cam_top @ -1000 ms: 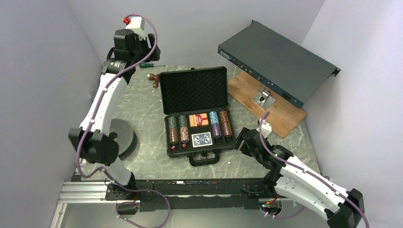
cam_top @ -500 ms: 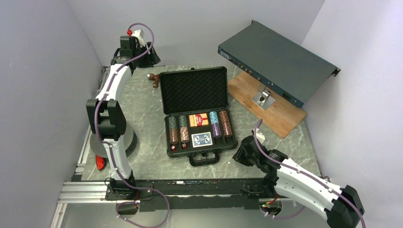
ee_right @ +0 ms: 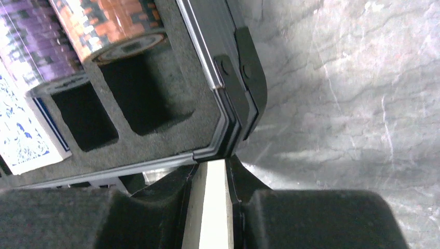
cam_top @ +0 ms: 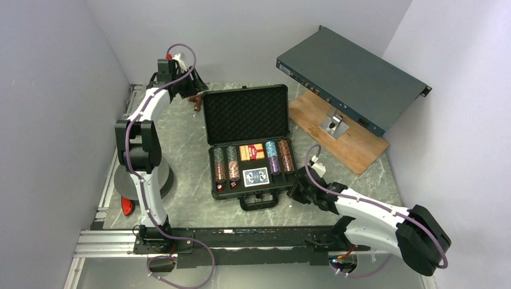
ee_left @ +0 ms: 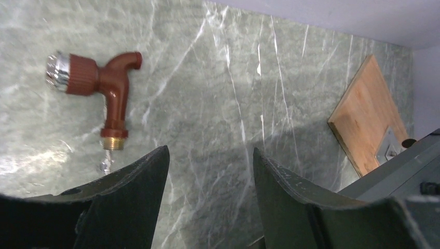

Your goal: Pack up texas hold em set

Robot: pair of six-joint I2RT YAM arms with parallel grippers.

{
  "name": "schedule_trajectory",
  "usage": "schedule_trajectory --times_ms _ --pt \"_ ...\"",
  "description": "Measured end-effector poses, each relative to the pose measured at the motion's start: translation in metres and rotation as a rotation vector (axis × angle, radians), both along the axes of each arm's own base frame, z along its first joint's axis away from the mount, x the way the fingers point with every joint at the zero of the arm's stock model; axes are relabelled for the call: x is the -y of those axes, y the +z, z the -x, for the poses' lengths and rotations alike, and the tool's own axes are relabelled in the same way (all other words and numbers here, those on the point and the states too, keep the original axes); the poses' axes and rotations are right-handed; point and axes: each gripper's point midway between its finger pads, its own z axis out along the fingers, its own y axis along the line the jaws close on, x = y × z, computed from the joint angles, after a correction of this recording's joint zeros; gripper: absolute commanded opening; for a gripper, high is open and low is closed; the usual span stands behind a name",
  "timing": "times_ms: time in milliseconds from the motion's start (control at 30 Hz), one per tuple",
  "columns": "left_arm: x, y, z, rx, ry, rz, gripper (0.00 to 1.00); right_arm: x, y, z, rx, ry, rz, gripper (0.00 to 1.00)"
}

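Observation:
The black case [cam_top: 209, 120] lies open in the middle of the table, its egg-crate foam lid laid back. The tray holds striped chip stacks [cam_top: 219, 164], a red deck [cam_top: 252, 152], a blue deck [cam_top: 255, 176] and small red dice [cam_top: 220, 186]. My right gripper [cam_top: 295, 191] is at the case's front right corner [ee_right: 244, 88]. Its jaws [ee_right: 215, 163] stand shut just under that corner, with a thin pale piece between them. Orange chips [ee_right: 104, 26] and empty foam slots lie just beyond. My left gripper [cam_top: 181, 84] hangs open [ee_left: 210, 155] over bare table behind the lid's left end.
A red-brown tap [ee_left: 104, 83] lies on the table near the left gripper [cam_top: 194, 99]. The long grey-green rack box [cam_top: 349, 78] leans over a wooden board [cam_top: 355, 147] at the back right. A grey round disc [cam_top: 159, 174] sits at the left edge.
The right gripper has closed from wide open and slid left to the case's front right corner. The left arm has straightened and lowered its gripper toward the tap.

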Motion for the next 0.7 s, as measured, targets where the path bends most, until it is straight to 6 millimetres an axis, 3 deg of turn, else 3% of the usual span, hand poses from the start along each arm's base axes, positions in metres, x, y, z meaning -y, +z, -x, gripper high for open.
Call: schedule_trajectory --times_ms 200,367,700 --pt "0.002 -0.017 0.007 -0.020 0.016 0.051 0.64 0.003 0.000 -0.006 0.011 0.009 0.046 0.21" --pt "0.000 -0.022 0.026 -0.032 0.025 0.059 0.64 0.008 0.000 -0.009 0.008 0.042 0.083 0.21" --pt "0.020 -0.020 0.058 -0.045 -0.018 0.091 0.64 0.033 0.000 -0.041 0.016 0.000 0.179 0.22"
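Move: The open lid's far left corner is about 4 cm back from the left hand and 2 cm to its right, near its height. The brown tap lies some 6 cm ahead, 5 cm left and 17 cm below. The case's front right corner is about 2 cm ahead of the right fingertips and 1 cm left. From that hand the card deck lies 6 cm ahead, 12 cm left; the handle 3 cm back, 11 cm left. Draw the left gripper back about 6 cm, drifting some 2 cm right and 2 cm down, fingers still open, so it comes against the back of the lid's far left corner and pulls it towards the robot. Meanwhile keep the nearly shut right fingers at the case's front right corner and push 4 cm forward and 3 cm right, rolling the hand about 10 degrees. ##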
